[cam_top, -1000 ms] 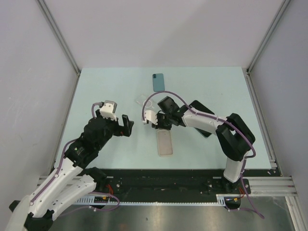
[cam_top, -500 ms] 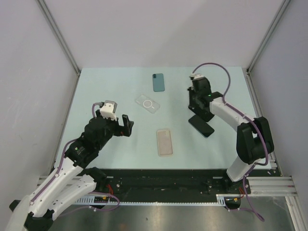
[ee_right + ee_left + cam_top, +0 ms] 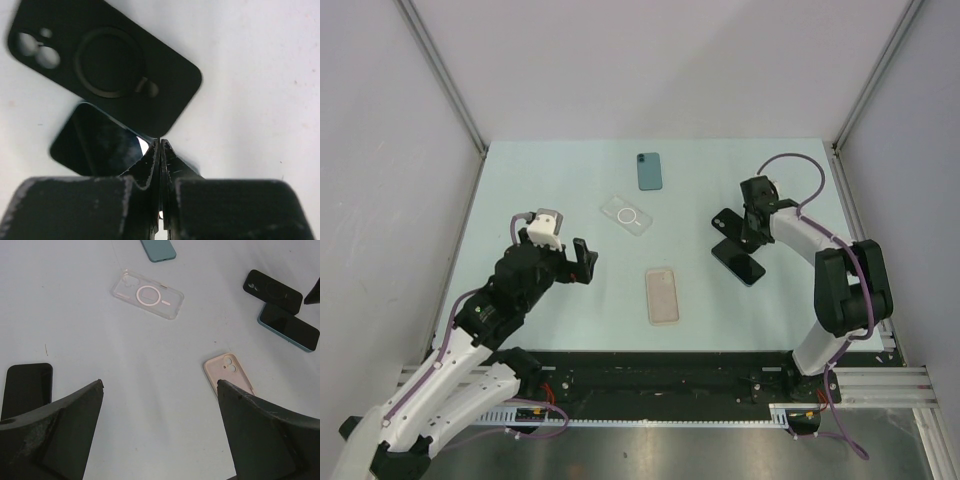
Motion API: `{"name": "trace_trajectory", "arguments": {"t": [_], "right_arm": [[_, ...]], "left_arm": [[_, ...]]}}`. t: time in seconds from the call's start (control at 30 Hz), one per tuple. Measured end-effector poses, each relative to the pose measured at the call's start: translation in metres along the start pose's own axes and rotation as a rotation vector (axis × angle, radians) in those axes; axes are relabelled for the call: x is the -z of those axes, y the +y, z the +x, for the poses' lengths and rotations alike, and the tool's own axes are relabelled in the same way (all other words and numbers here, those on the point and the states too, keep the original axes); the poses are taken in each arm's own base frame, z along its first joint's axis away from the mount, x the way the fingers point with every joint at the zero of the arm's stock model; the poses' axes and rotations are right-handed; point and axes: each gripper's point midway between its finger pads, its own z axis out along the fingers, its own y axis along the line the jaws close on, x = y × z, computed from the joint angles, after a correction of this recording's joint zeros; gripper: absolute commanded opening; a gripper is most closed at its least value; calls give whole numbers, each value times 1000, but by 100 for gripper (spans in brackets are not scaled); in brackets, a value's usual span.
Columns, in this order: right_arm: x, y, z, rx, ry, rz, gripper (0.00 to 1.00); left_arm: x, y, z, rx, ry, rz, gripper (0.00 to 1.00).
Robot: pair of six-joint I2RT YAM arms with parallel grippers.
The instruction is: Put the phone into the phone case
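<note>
A dark-screened phone (image 3: 740,264) with a teal rim lies at the right, its long side lying against a black phone case (image 3: 725,220) that has a ring on its back. In the right wrist view the case (image 3: 105,70) lies above the phone (image 3: 92,142). My right gripper (image 3: 161,143) is shut with nothing between its fingers, its tips low over the phone's edge where it meets the case's corner. From above, the right gripper (image 3: 748,233) sits over both. My left gripper (image 3: 583,262) hovers wide open and empty at the left, also seen in its own view (image 3: 160,385).
A clear case (image 3: 627,214) with a white ring lies mid-table, a teal phone (image 3: 649,171) behind it and a pink case (image 3: 661,295) near the front. The left wrist view also shows a black slab (image 3: 27,389) lying at its left edge.
My right arm swung from over the pink case at the centre out to the right, to the black case and phone, and its jaws closed. The left arm stayed put.
</note>
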Motion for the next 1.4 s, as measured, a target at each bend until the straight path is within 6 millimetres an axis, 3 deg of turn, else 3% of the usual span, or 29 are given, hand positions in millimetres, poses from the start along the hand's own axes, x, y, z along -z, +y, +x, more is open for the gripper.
{"name": "trace_trajectory", "arguments": {"t": [0.17, 0.37, 0.63, 0.8, 1.13, 1.4], "right_arm": [[-9, -25, 22, -18, 65, 56, 0], [-20, -32, 41, -6, 118, 77, 0], [-33, -37, 41, -16, 124, 75, 0], [-36, -30, 36, -6, 104, 39, 0], [-40, 8, 28, 47, 53, -81, 1], [-42, 27, 22, 52, 26, -159, 4]], "left_arm": [[1, -1, 0, 1, -2, 4, 100], [1, -1, -1, 1, -2, 8, 100], [1, -1, -1, 1, -2, 8, 100], [1, -1, -1, 1, -3, 9, 100], [1, -1, -1, 1, -2, 9, 100], [1, -1, 0, 1, -2, 9, 100]]}}
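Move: The black case lies under and ahead of the right gripper: its middle is about 5 cm forward, 2 cm left and 6 cm below, its near end almost beneath the shut fingertips. The black phone lies against its near side, centred some 6 cm back and 2 cm left of the gripper; the pink case is roughly 14 cm back and 23 cm left. From the left gripper, the black case is about 18 cm ahead, 42 cm right and well below. Bring the right gripper, still shut, down some 5 cm while easing it back and right, to get the fingertips low just off the black case's near end. Then sweep level, left about 5 cm and forward 4 cm, pushing that end with the closed tips away from the phone and turning the wrist some 10 degrees counter-clockwise. ##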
